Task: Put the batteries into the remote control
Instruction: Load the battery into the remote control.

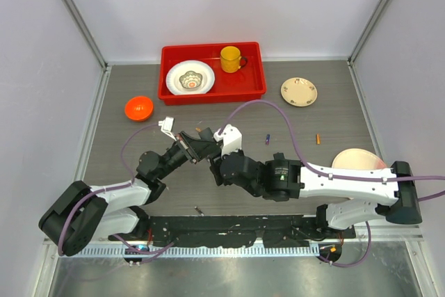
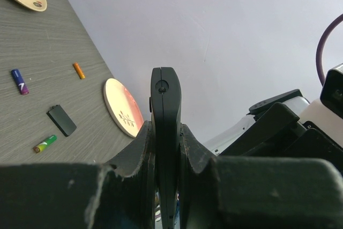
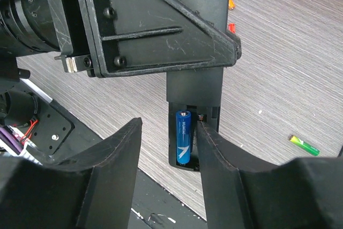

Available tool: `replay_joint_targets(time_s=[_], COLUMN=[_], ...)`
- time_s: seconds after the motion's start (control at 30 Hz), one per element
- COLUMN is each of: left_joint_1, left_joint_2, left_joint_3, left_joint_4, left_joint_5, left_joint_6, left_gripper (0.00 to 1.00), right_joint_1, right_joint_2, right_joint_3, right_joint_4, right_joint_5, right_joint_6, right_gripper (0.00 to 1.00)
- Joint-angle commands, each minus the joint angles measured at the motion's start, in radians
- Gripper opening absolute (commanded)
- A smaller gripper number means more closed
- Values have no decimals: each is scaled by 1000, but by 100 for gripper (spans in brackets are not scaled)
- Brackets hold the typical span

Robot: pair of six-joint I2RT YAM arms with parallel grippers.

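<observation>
My left gripper [image 2: 165, 132] is shut on the remote control [image 2: 165, 103], a slim black bar held edge-on above the table. In the right wrist view the remote control [image 3: 195, 87] shows its open battery bay, and a blue battery [image 3: 183, 137] lies in the bay's left slot. My right gripper [image 3: 169, 132] stands open just in front of that bay, with its right finger [image 3: 214, 148] close to the bay's edge. On the table lie loose batteries: a blue one [image 2: 20, 81], an orange one [image 2: 79, 70] and a green one [image 2: 45, 143]. From above, both grippers meet mid-table [image 1: 207, 148].
A small black cover [image 2: 62, 120] lies by the green battery. A pink plate [image 1: 358, 160] sits beside the right arm, a cream plate [image 1: 299, 91] further back. The red tray [image 1: 250, 90] holds a yellow mug [image 1: 231, 58] and a white dish [image 1: 190, 78]. An orange bowl [image 1: 139, 108] sits at the left.
</observation>
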Motion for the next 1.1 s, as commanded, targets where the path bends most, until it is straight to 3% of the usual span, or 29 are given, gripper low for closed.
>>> replay_joint_targets(time_s=[0.0,0.23,0.6,0.67,0.9,1.07], left_joint_1=[-5,-5,-5,-5,-5,-5], left_joint_2=[-22,-19,-18,-28,-61,-63], left_joint_3=[19,16,25,36,48,56], left_joint_4=[278,278,278,278,278,278], left_joint_5=[5,2,2,2,2,2], left_joint_6=[-4,1,2,-5,-18,-21], left_gripper=[0,0,0,0,0,0], right_joint_1=[1,2,-25,-105,-401,-489], right_joint_2=[-44,-97,-275,-322,-433,-397], right_joint_3=[36,52,-65,-106,-301,-339], right_joint_4=[11,2,112,163,359,462], right_joint_5=[45,24,1,-112,-575,-816], right_joint_6=[16,10,31,77,233,304], right_gripper=[52,55,61,63,87,89])
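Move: Lying in the open end of the remote, the blue battery is almost at the right hand's point: roughly 1 cm ahead, 1 cm left and 1 cm below. Down on the table, some 18 cm lower, the green battery is about 10 cm ahead and 13 cm right of that hand, with the black cover 11 ahead and 19 right, and the purple battery 19 ahead and 15 right. From the left hand, the blue battery is about 5 cm back, 4 right and 3 below. Backing out from the battery end of the remote, the right hand rises slowly, then quickly, by about 7.5 cm, then swings right and forward while sinking some 3.5 cm, drawing clear of the remote. Its half-open fingers spread nearly fully as the wrist rolls its left side up about 30 degrees. The left hand keeps its grip on the remote and lifts it 2.5 cm towards the end. ##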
